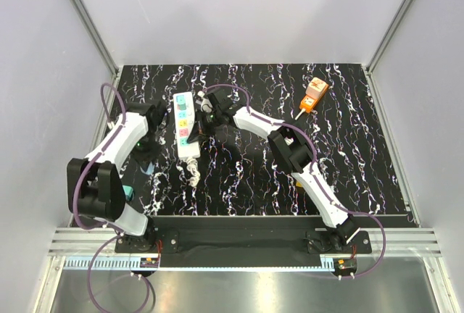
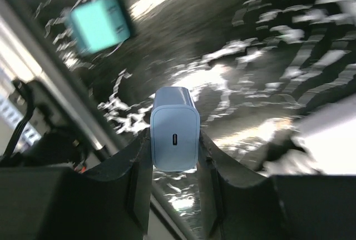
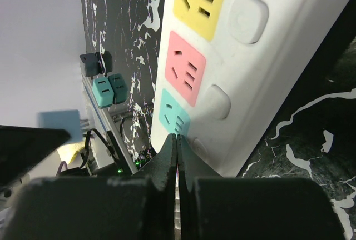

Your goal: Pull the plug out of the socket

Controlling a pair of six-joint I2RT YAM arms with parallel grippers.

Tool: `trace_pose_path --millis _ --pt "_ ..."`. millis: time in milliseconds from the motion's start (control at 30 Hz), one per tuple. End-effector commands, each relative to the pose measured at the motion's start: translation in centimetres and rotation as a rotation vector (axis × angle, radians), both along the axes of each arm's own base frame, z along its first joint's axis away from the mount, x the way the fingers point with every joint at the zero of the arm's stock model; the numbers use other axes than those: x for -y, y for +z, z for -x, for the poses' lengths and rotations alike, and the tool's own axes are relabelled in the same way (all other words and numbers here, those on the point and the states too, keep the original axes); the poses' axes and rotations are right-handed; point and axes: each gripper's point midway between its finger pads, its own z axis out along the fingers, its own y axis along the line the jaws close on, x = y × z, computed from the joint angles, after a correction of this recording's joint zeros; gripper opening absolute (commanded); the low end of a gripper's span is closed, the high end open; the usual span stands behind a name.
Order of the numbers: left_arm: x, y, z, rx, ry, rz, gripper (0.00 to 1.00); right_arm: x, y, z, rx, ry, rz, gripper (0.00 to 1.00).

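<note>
The socket [image 1: 184, 100], a long white strip with coloured outlet squares, lies on the black marble table; its yellow, pink and teal outlets fill the right wrist view [image 3: 267, 56] and all stand empty. The plug [image 2: 174, 131], a pale blue cube with a small port, is off the strip and held between the fingers of my left gripper [image 2: 174, 138], to the left of the strip [image 1: 147, 162]. The plug [image 3: 60, 126] also shows blurred in the right wrist view. My right gripper [image 3: 177, 138] is shut with nothing in it, tips resting on the strip's teal end [image 1: 196, 136].
An orange plug [image 1: 314, 94] lies at the back right of the table. A teal plug [image 2: 99, 24] sits near the left arm's base [image 1: 127, 193]. A dark plug stands by the table's edge. Grey walls enclose three sides.
</note>
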Motion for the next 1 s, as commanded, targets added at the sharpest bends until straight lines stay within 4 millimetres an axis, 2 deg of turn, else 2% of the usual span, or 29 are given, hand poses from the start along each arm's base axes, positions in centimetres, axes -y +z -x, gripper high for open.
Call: trace_pose_path --millis 0,33,167,367,500,700,833,967 --pt "-0.9 1.4 6.5 -0.143 0.133 -0.042 0.0 1.9 -6.7 0.6 -0.03 -0.043 0.181 0.0" --pt "-0.9 1.8 6.8 -0.101 0.157 -0.038 0.0 1.9 -6.7 0.7 -0.032 -0.043 0.182 0.0" --pt "-1.1 1.1 8.2 -0.072 0.243 -0.047 0.0 1.8 -6.7 0.7 -0.031 -0.042 0.181 0.0" --pt "-1.6 -0.9 9.7 -0.247 0.267 -0.05 0.0 1.9 -6.6 0.7 -0.03 -0.04 0.182 0.0" --pt "-2.7 -1.9 10.8 -0.368 0.279 -0.063 0.0 1.9 -6.6 0.7 -0.029 -0.039 0.18 0.0" --pt "-3.3 -2.7 12.2 -0.428 0.329 -0.097 0.0 1.9 -6.6 0.7 -0.028 -0.04 0.181 0.0" --pt "-3.3 -3.1 11.8 -0.478 0.312 -0.103 0.0 1.9 -6.6 0.7 -0.025 -0.04 0.181 0.0" --pt "-3.6 -2.9 11.0 -0.452 0.306 -0.109 0.0 1.7 -6.5 0.8 -0.024 -0.037 0.18 0.0"
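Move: The left hand, holding the blue plug, is headed for the table beside the teal plug, which lies about 7 cm back, 7 cm to its left and 9 cm below. The dark plug is some 6 cm back and 15 cm left, the middle of the power strip about 17 cm ahead and 13 cm right, both at about that depth. From the right hand the teal plug is roughly 20 cm back, 24 cm left and slightly below. Left hand carries the pinched blue plug about 8 cm back and 6 down towards the teal plug. ##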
